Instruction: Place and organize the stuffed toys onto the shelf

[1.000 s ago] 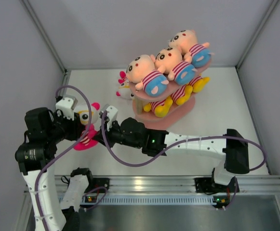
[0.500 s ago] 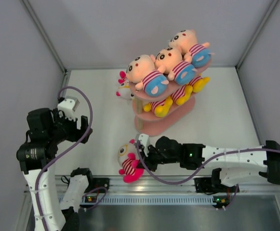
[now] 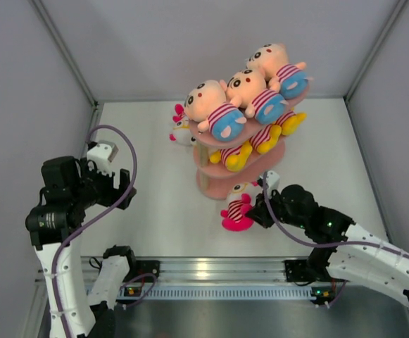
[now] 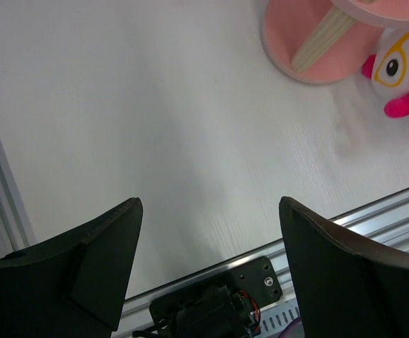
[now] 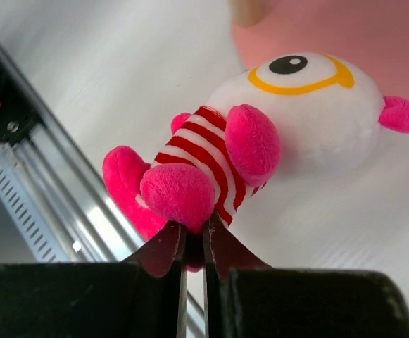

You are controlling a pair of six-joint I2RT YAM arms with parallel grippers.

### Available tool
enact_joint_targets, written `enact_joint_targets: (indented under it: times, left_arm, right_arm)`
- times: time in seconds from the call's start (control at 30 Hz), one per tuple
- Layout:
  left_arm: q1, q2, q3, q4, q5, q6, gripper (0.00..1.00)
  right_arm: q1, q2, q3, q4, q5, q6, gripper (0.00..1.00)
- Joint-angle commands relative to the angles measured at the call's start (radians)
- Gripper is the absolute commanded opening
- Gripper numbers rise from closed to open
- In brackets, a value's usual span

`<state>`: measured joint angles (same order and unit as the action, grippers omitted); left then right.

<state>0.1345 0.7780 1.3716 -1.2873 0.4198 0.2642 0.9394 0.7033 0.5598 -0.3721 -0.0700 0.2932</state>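
The pink shelf [image 3: 217,186] stands at the back of the table; its base [image 4: 310,49] shows in the left wrist view. Three peach stuffed toys in blue shorts [image 3: 222,109] lie on its top tier, and yellow-legged ones [image 3: 241,155] on the middle tier. My right gripper [image 3: 255,211] [image 5: 193,236] is shut on a pink limb of a white-headed, pink-legged striped toy [image 3: 236,209] [image 5: 288,127] [image 4: 400,69], which hangs just in front of the shelf's bottom board. My left gripper [image 3: 120,184] [image 4: 210,204] stands open and empty at the left.
Another white-headed toy [image 3: 183,131] sits on the table behind the shelf's left end. The metal rail [image 3: 211,269] runs along the near edge, with grey walls on both sides. White tabletop [image 3: 162,204] lies between my left gripper and the shelf.
My left gripper opened and let go of the pink-legged toy. My right gripper carried that toy from beside the left gripper rightward to the front of the shelf.
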Motion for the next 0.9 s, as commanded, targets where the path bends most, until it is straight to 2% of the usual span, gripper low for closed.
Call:
enact_joint_targets:
  times: [0.0,0.23,0.4,0.6,0.73,0.87]
  left_arm:
    - [-0.006,0.013,-0.006,0.011,0.025,0.017,0.84]
    - [-0.007,0.024,-0.008,0.011,0.034,0.017,0.84]
    - [-0.007,0.024,-0.008,0.011,0.033,0.021,0.84]
    - [-0.009,0.03,-0.011,0.011,0.034,0.024,0.84]
    - [-0.009,0.037,-0.013,0.013,0.043,0.026,0.84]
    - [-0.009,0.03,-0.012,0.011,0.043,0.027,0.84]
  right_arm:
    - [-0.121,-0.06,0.02,-0.05,0.049,-0.003,0.0]
    - [-0.335,-0.038,0.0,0.212,-0.097,-0.005,0.0]
    - [-0.45,0.007,-0.009,0.39,-0.286,-0.006,0.0]
    - [-0.475,0.021,-0.058,0.433,-0.347,-0.005,0.0]
    - [-0.507,0.157,-0.139,0.615,-0.442,0.078,0.0]
    - [-0.511,0.238,-0.208,0.746,-0.436,0.09,0.0]
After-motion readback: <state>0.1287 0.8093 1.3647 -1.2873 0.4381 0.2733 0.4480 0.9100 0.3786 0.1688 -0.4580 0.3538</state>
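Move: The right hand already holds the pink-and-white toy by its foot; the toy's middle lies about 4 cm ahead and 5 cm left, slightly lower. The bottom shelf's near end is some 17 cm ahead, 7 cm left and 13 cm below. The nearest yellow toy, one shelf up, is about 20 cm ahead, 4 cm left and 9 cm above. From the left hand, that bottom shelf end is roughly 14 cm ahead, 30 cm right, 28 cm below. The right hand, fingers shut, carries the toy about 9 cm forward, rising, then dips 6 cm towards the bottom shelf. ##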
